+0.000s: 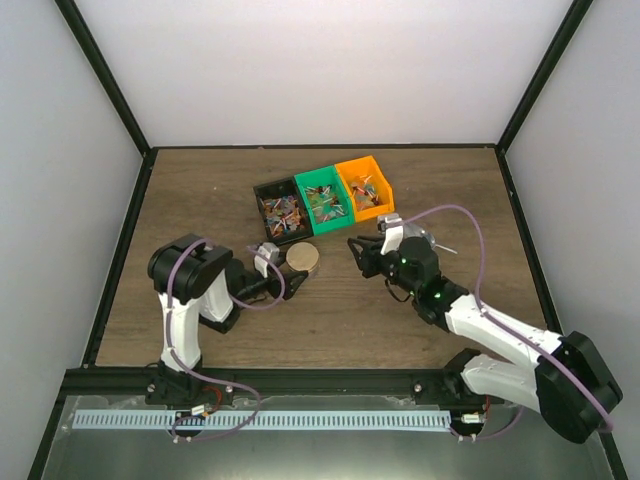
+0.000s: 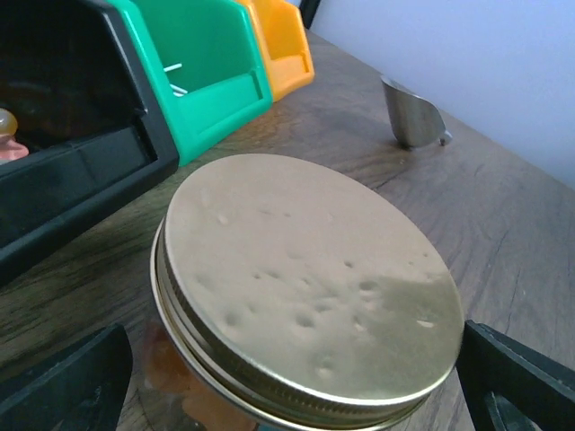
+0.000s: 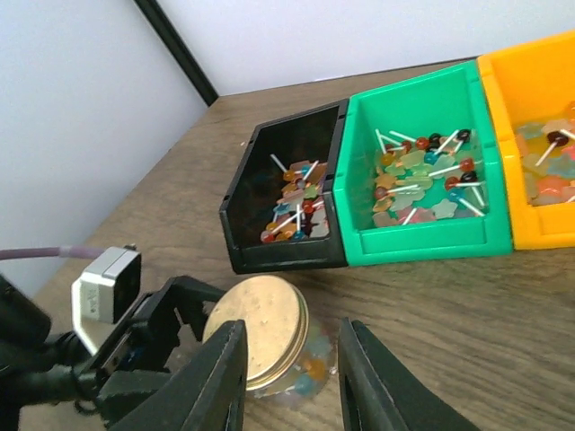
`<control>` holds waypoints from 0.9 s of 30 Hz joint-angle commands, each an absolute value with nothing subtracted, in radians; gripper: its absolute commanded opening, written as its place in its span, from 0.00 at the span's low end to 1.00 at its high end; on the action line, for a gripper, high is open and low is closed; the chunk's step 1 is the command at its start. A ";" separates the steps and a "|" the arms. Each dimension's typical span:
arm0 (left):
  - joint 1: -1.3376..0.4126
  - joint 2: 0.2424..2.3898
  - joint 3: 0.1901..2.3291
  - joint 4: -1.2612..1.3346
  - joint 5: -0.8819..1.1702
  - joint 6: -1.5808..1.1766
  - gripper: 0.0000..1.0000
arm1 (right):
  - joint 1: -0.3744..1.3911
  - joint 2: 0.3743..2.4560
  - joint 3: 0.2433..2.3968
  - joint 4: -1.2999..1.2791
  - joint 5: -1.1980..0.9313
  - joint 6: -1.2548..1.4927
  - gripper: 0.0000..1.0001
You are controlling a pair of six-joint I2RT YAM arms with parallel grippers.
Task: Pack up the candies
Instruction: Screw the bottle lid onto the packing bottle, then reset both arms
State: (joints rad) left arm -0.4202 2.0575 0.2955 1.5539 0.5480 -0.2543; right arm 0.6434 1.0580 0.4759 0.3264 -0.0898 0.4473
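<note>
The candies (image 3: 292, 202) are small gummy sweets and lollipops in mixed colours, lying in a black bin (image 1: 282, 212), a green bin (image 1: 325, 201) and an orange bin (image 1: 366, 187). More candies show through the glass of a jar (image 1: 303, 257) closed with a gold lid (image 2: 305, 269). My left gripper (image 1: 274, 281) is open and straddles the jar closely, with a thin gap at one finger (image 2: 67, 386). My right gripper (image 3: 287, 386) is open and empty, hovering just right of the jar (image 3: 269, 332).
A silver metal scoop (image 2: 413, 112) lies on the wooden table right of the jar, partly hidden behind my right arm in the top view (image 1: 441, 244). The three bins stand in a row just behind the jar. Walls enclose the table on three sides.
</note>
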 commanded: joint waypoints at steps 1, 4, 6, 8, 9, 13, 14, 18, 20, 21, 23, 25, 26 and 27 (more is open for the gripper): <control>-0.462 2.021 0.275 1.773 0.460 -0.372 1.00 | 0.629 1.084 0.550 0.324 -0.002 0.401 0.31; -0.488 1.983 0.262 1.772 0.444 -0.397 1.00 | 0.623 1.089 0.570 0.327 0.030 0.388 0.33; -0.505 1.953 0.240 1.772 0.405 -0.410 1.00 | 0.622 1.071 0.569 0.352 0.075 0.378 0.39; -0.518 1.911 0.205 1.772 0.348 -0.414 1.00 | 0.619 1.055 0.584 0.358 0.119 0.355 0.52; -0.520 1.887 0.184 1.771 0.318 -0.415 1.00 | 0.618 1.054 0.602 0.346 0.148 0.336 0.61; -0.520 1.769 0.144 1.725 0.225 -0.421 1.00 | 0.614 1.077 0.718 0.211 0.388 0.285 0.81; -0.519 1.726 0.144 1.670 0.209 -0.411 1.00 | 0.613 1.070 0.729 0.205 0.455 0.272 0.86; -0.518 1.543 0.169 1.334 0.132 -0.360 1.00 | 0.585 0.985 0.610 0.392 0.558 0.061 0.90; -0.515 1.434 0.159 1.253 0.099 -0.341 1.00 | 0.542 0.948 0.535 0.500 0.542 -0.017 0.89; -0.513 1.369 0.173 1.157 0.081 -0.331 1.00 | 0.502 0.937 0.535 0.467 0.504 -0.004 0.89; -0.513 1.250 0.253 0.877 0.031 -0.302 1.00 | 0.403 0.936 0.546 0.373 0.427 0.061 0.90; -0.513 1.189 0.314 0.715 -0.019 -0.273 1.00 | 0.312 0.959 0.501 0.413 0.389 0.086 0.91; -0.512 1.164 0.321 0.685 -0.042 -0.266 1.00 | 0.286 0.976 0.471 0.456 0.377 0.087 0.92; -0.511 1.131 0.324 0.657 -0.065 -0.256 1.00 | 0.266 0.997 0.435 0.514 0.353 0.071 0.92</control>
State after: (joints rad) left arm -0.5167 1.2255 0.2638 0.9863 0.0639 -0.3195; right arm 0.3614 0.9527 0.5205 0.3996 0.4122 0.0937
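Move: The packing bottle, its lid already on, stands tilted between the left hand's wide-open fingers, its middle about 4 cm right and 3 cm ahead at hand height. The black tray is about 15 cm ahead of that hand, 3 cm left. From the right hand the bottle lies some 9 cm left, 6 cm ahead and 15 cm below; the metal scoop is roughly 19 cm right, 11 cm ahead and 19 cm below. The left hand, fingers staying wide open, eases back a couple of centimetres off the lidded bottle, then rises some 15 cm up and away while drifting about 4 cm left and swinging counter-clockwise until it points more nearly forward. Meanwhile the right hand sweeps away from the bottle about 17 cm to the right and a little forward, climbing some 10 cm before sinking slightly towards the area above the scoop, as its fingers open from about a third to nearly full and the wrist turns clockwise and tips upward. ##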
